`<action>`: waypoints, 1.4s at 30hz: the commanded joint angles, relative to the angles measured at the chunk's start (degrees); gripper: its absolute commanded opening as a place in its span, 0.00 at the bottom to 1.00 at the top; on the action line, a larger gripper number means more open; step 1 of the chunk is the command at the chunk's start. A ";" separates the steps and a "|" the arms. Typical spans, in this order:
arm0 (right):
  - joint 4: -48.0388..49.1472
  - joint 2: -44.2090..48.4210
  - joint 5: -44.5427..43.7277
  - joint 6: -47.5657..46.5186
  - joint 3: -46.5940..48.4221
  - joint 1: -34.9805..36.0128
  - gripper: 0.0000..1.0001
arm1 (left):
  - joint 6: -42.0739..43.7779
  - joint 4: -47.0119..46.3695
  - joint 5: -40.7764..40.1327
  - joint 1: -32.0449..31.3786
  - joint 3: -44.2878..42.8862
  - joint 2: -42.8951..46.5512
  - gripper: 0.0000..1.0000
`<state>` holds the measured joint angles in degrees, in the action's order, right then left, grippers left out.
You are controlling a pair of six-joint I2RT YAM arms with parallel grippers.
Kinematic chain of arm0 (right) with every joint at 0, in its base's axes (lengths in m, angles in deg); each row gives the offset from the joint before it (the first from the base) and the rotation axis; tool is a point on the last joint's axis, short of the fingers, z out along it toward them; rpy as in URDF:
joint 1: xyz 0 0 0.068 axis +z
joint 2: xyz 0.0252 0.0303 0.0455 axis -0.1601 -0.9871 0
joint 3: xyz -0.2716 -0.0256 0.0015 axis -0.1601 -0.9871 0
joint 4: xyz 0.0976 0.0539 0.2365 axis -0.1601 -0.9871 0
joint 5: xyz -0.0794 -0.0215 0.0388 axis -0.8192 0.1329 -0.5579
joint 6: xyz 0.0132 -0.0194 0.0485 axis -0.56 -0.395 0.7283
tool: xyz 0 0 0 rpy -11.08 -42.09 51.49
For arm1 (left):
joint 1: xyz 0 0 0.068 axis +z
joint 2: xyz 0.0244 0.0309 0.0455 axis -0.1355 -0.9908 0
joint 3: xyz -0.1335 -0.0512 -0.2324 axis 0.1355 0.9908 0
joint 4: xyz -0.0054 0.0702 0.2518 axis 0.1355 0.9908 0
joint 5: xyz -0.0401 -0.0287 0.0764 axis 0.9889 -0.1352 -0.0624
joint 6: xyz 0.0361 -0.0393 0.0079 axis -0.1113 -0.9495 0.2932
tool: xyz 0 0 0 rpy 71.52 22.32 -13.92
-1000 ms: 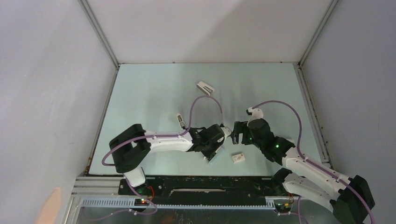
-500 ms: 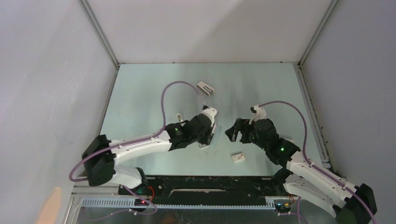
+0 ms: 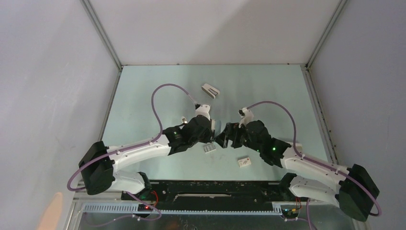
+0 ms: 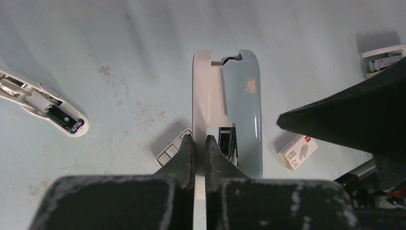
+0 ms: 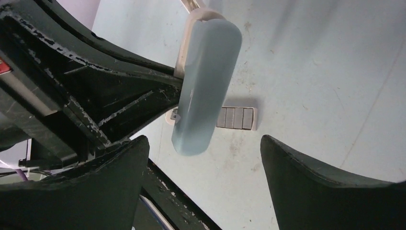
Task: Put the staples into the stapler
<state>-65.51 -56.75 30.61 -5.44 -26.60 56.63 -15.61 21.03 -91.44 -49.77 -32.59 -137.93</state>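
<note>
My left gripper point(image 4: 196, 139) is shut on the white base plate of the stapler point(image 4: 242, 96), whose pale grey-green body lies along the right of the fingers. It holds the stapler point(image 3: 216, 128) off the table near the middle, left gripper point(image 3: 210, 130) beside the right one. The stapler is just in front of the spread fingers of my right gripper point(image 5: 203, 139), which is open and touches nothing. The right gripper point(image 3: 223, 139) faces the left. The staples point(image 3: 209, 148), a small grey ribbed block, lie on the table under the stapler point(image 4: 170, 148) point(image 5: 234, 118).
A small white box with a red mark point(image 3: 244, 162) point(image 4: 298, 151) lies near the front, right of the staples. A white wedge-shaped stapler point(image 3: 210, 90) point(image 4: 383, 60) sits farther back. A longer white-and-cream stapler point(image 4: 48, 108) lies open to the left, mostly hidden by my left arm from above.
The left gripper shut on the stapler near the front edge, lifted it and carried it back towards the middle. The right gripper moved left until its open fingers are just short of the stapler.
</note>
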 commanded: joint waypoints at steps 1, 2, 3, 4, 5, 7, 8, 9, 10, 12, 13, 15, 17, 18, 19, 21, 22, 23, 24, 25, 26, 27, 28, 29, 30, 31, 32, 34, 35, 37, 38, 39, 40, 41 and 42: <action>6.90 -4.08 0.95 0.54 3.23 0.96 0.86 | -2.61 -4.54 -1.58 0.22 0.55 3.00 0.00; 7.69 -5.00 1.28 0.45 3.24 0.96 0.83 | -2.54 -4.75 -1.50 0.24 0.68 3.20 0.00; 8.53 -5.81 1.57 0.41 3.32 1.00 0.81 | -2.46 -4.89 -1.29 0.21 0.71 3.31 0.00; 9.17 -6.57 1.90 0.25 3.52 1.01 0.78 | -2.38 -5.10 -1.13 0.22 0.83 3.38 0.00; 9.60 -7.35 2.22 0.13 3.71 1.01 0.75 | -2.44 -5.09 -1.28 0.23 0.99 3.48 0.00; 10.50 -8.12 2.62 -0.39 3.91 1.01 0.69 | -2.53 -5.37 -1.59 0.26 1.56 3.93 0.00; 10.89 -8.36 2.80 -0.61 3.92 0.93 0.66 | -2.60 -5.72 -1.66 0.28 1.96 4.28 0.00; 11.27 -8.57 3.11 -0.89 3.87 0.90 0.61 | -2.68 -6.20 -1.63 0.38 2.43 4.65 0.00; 11.85 -8.80 3.59 -1.15 3.89 0.92 0.58 | -2.70 -6.67 -1.46 0.47 2.92 4.98 0.00; 12.55 -9.08 4.73 -1.68 3.94 0.72 0.50 | -2.62 -7.47 -0.94 0.64 3.68 5.51 0.00; 12.68 -9.12 5.39 -1.81 3.95 0.50 0.46 | -2.49 -8.11 -0.61 0.75 4.20 6.01 0.00; 12.58 -9.11 6.72 -1.91 3.90 -0.26 0.38 | -1.96 -9.41 0.19 0.85 5.23 6.86 0.00; 11.87 -8.91 8.29 -1.96 3.94 -1.42 0.29 | -1.26 -9.88 -0.24 0.87 6.03 7.87 0.00; 11.42 -8.47 9.11 -2.11 3.95 -2.16 0.25 | -0.76 -9.80 -0.67 0.99 6.35 8.23 0.00; 10.87 -7.96 10.11 -2.37 3.95 -2.99 0.21 | -0.05 -9.51 -1.36 1.08 6.56 8.54 0.00; 9.00 -6.50 11.67 -3.07 4.27 -4.76 0.14 | 1.87 -7.88 -3.30 1.22 6.76 8.76 0.00; 7.22 -5.80 12.22 -4.22 4.93 -5.59 0.10 | 3.70 -7.10 -4.27 1.22 6.85 8.70 0.00; 5.01 -5.16 12.54 -4.91 5.90 -6.45 0.08 | 4.84 -6.15 -5.20 1.17 6.86 8.62 0.00; 2.39 -4.67 12.85 -6.16 7.13 -7.15 0.05 | 6.23 -5.40 -6.26 1.15 6.98 8.37 0.00; -0.18 -4.21 13.21 -7.54 8.44 -8.03 0.01 | 7.65 -4.79 -7.22 1.14 7.17 8.22 0.00; -2.32 -3.84 13.62 -8.91 9.77 -8.93 0.00 | 8.93 -4.05 -8.15 1.09 7.29 7.98 0.00; -5.18 -3.57 14.58 -10.44 10.89 -10.00 0.00 | 10.23 -3.41 -9.06 1.13 7.38 7.78 0.00; -6.84 -3.37 16.14 -11.50 11.97 -11.27 0.00 | 11.28 -2.70 -9.99 1.06 7.47 7.58 0.00; -8.53 -3.28 17.88 -12.50 13.04 -13.27 0.00 | 12.67 -2.23 -10.72 1.00 7.54 7.48 0.00; -10.02 -3.26 19.39 -13.29 14.44 -14.79 0.00 | 13.89 -1.78 -11.49 0.84 7.63 7.50 0.00; -11.43 -3.31 20.73 -14.09 15.10 -16.06 0.00 | 15.41 -1.70 -11.86 0.54 7.82 7.58 0.00; -12.51 -3.46 22.28 -15.07 16.25 -17.27 0.00 | 17.47 -1.95 -11.78 0.07 8.01 7.80 0.00; -14.88 -4.73 24.52 -17.07 18.38 -18.93 0.00 | 21.34 -2.85 -12.14 -1.78 8.62 8.29 0.00; -16.31 -5.38 25.19 -18.11 19.37 -19.42 0.00 | 23.28 -3.28 -12.46 -2.90 8.96 8.59 0.00; -18.12 -6.79 27.11 -19.99 21.18 -20.36 0.00 | 26.70 -4.29 -12.69 -5.06 9.69 8.96 0.00; -18.63 -7.42 27.59 -20.55 21.87 -20.89 0.00 | 27.93 -4.88 -12.49 -6.02 10.14 9.13 0.00; -18.92 -7.95 29.03 -21.08 22.33 -21.57 0.00 | 29.05 -5.45 -12.13 -6.81 10.69 9.40 0.00; -19.00 -8.45 30.49 -21.38 22.78 -22.42 0.00 | 30.07 -6.15 -11.63 -7.54 11.32 9.79 0.00; -19.21 -8.90 31.77 -21.48 23.17 -23.24 0.00 | 30.88 -6.91 -11.18 -8.23 11.96 10.08 0.00; -19.47 -9.35 32.75 -21.61 23.60 -24.16 0.00 | 31.31 -7.53 -11.36 -8.67 12.56 10.43 0.00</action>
<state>-82.23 -64.51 57.50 -23.69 -6.38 34.95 8.39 16.02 -101.08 -56.35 -21.32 -130.15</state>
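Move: The blue-grey stapler, still pinched in the left gripper, has its middle about 3 cm ahead of the open right gripper, 4 cm to its left and 1 cm up; from the left hand it is roughly 1 cm ahead, 1 cm right and 1 cm up. From the right hand, on the table some 13 cm lower, the staple tray lies 5 cm left and 1 cm back, the staple box 9 cm right and 7 cm back, the open white stapler 15 cm left and 11 cm ahead. Reach the right gripper about 3 cm left, dipping slightly, and close its wide-open fingers onto the held stapler; then draw away right, up and forward, finishing fully shut and empty. Keep the left grip closed on the stapler, shift it some 4 cm left with a slight rise, then swing it back and down while turning the wrist roughly 25 degrees. ##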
